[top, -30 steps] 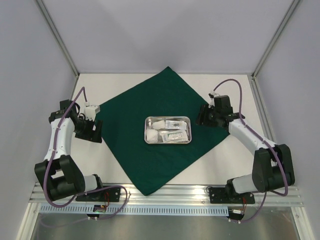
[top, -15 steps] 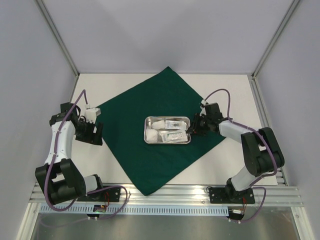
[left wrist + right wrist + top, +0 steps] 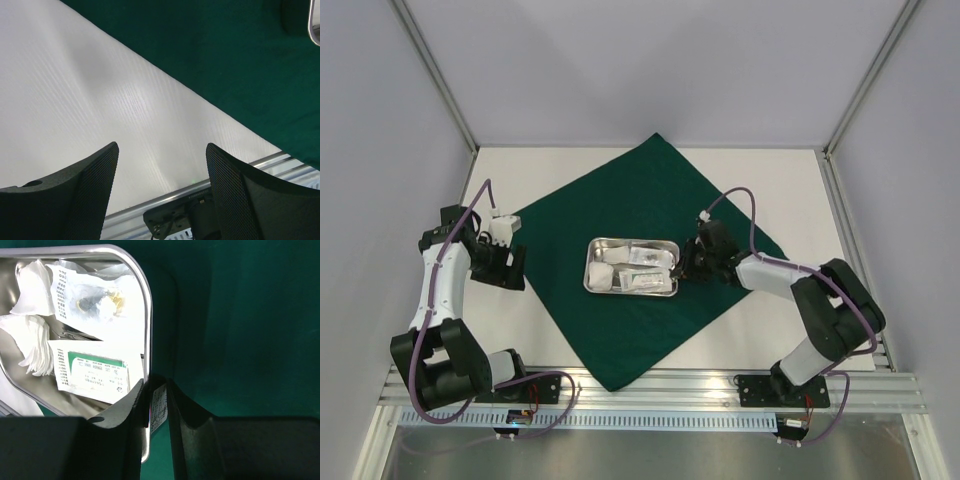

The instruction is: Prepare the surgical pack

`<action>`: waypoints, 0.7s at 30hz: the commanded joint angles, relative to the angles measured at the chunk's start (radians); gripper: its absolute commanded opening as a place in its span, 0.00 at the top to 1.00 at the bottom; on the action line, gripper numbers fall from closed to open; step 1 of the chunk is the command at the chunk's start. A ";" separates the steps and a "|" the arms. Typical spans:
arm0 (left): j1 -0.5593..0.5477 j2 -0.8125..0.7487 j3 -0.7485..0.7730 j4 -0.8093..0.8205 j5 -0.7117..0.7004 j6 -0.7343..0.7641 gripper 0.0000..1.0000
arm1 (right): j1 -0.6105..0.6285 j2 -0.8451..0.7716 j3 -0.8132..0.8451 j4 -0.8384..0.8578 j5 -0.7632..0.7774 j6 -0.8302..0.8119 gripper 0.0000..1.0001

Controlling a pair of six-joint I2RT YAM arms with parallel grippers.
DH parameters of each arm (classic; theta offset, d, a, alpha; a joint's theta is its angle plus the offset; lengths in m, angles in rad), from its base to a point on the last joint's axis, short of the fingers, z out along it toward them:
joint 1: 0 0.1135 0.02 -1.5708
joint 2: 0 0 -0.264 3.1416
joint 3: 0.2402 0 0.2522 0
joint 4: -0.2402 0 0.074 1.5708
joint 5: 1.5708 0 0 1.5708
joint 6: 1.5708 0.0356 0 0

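Note:
The dark green cloth [image 3: 640, 195] lies flat as a diamond on the white table. On it sits the small steel tray [image 3: 630, 241], holding white gauze [image 3: 604, 273] and clear pouches [image 3: 647, 262]. My right gripper [image 3: 682, 268] is at the tray's right end. The right wrist view shows that gripper [image 3: 156, 382] shut on the tray's rim [image 3: 148, 315], one finger inside and one outside, beside the gauze [image 3: 30, 285] and a labelled pouch [image 3: 92, 371]. My left gripper [image 3: 505, 262] hangs open and empty over bare table at the cloth's left corner [image 3: 225, 60].
An aluminium rail [image 3: 650, 385] with both arm bases runs along the near table edge. White walls and slanted frame posts [image 3: 435, 75] close in the back and sides. Bare white table [image 3: 800, 180] shows around the cloth.
My right gripper reached in from the right, closed on the tray's right rim, and the tray has slid left across the cloth. The left arm has stayed put.

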 commanded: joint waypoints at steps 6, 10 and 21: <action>0.001 -0.027 -0.006 0.016 0.011 0.018 0.20 | 0.086 0.013 0.003 0.125 0.123 0.166 0.78; 0.001 -0.025 -0.007 0.018 0.011 0.016 0.20 | 0.118 0.002 -0.012 0.135 0.175 0.192 0.76; 0.001 -0.025 -0.010 0.016 0.009 0.018 0.21 | 0.133 -0.016 0.003 0.075 0.195 0.166 0.51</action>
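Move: The steel tray is already straddled by the right hand's fingers at its right end wall, a little nearer than halfway; its middle lies about 10 cm to the hand's left, 1 cm ahead and 2 cm below. Inside it the green-striped packet lies some 8 cm left and level with the hand, the clear packet 6 cm left and 4 cm ahead, the gauze pile 18 cm left and level. From the left hand, the tray's middle is roughly 27 cm right, 6 cm ahead and 10 cm below. With one finger inside the tray and the other outside its right end wall, the right hand keeps hold and slides the tray on to the left across the green cloth, about 2.5 cm and slowing to a stop, staying low while turning some 5 degrees clockwise. Then, standing at that spot without lifting, it spreads its fingers from about a quarter to nearly half open, letting go of the wall with the rim still between them. ##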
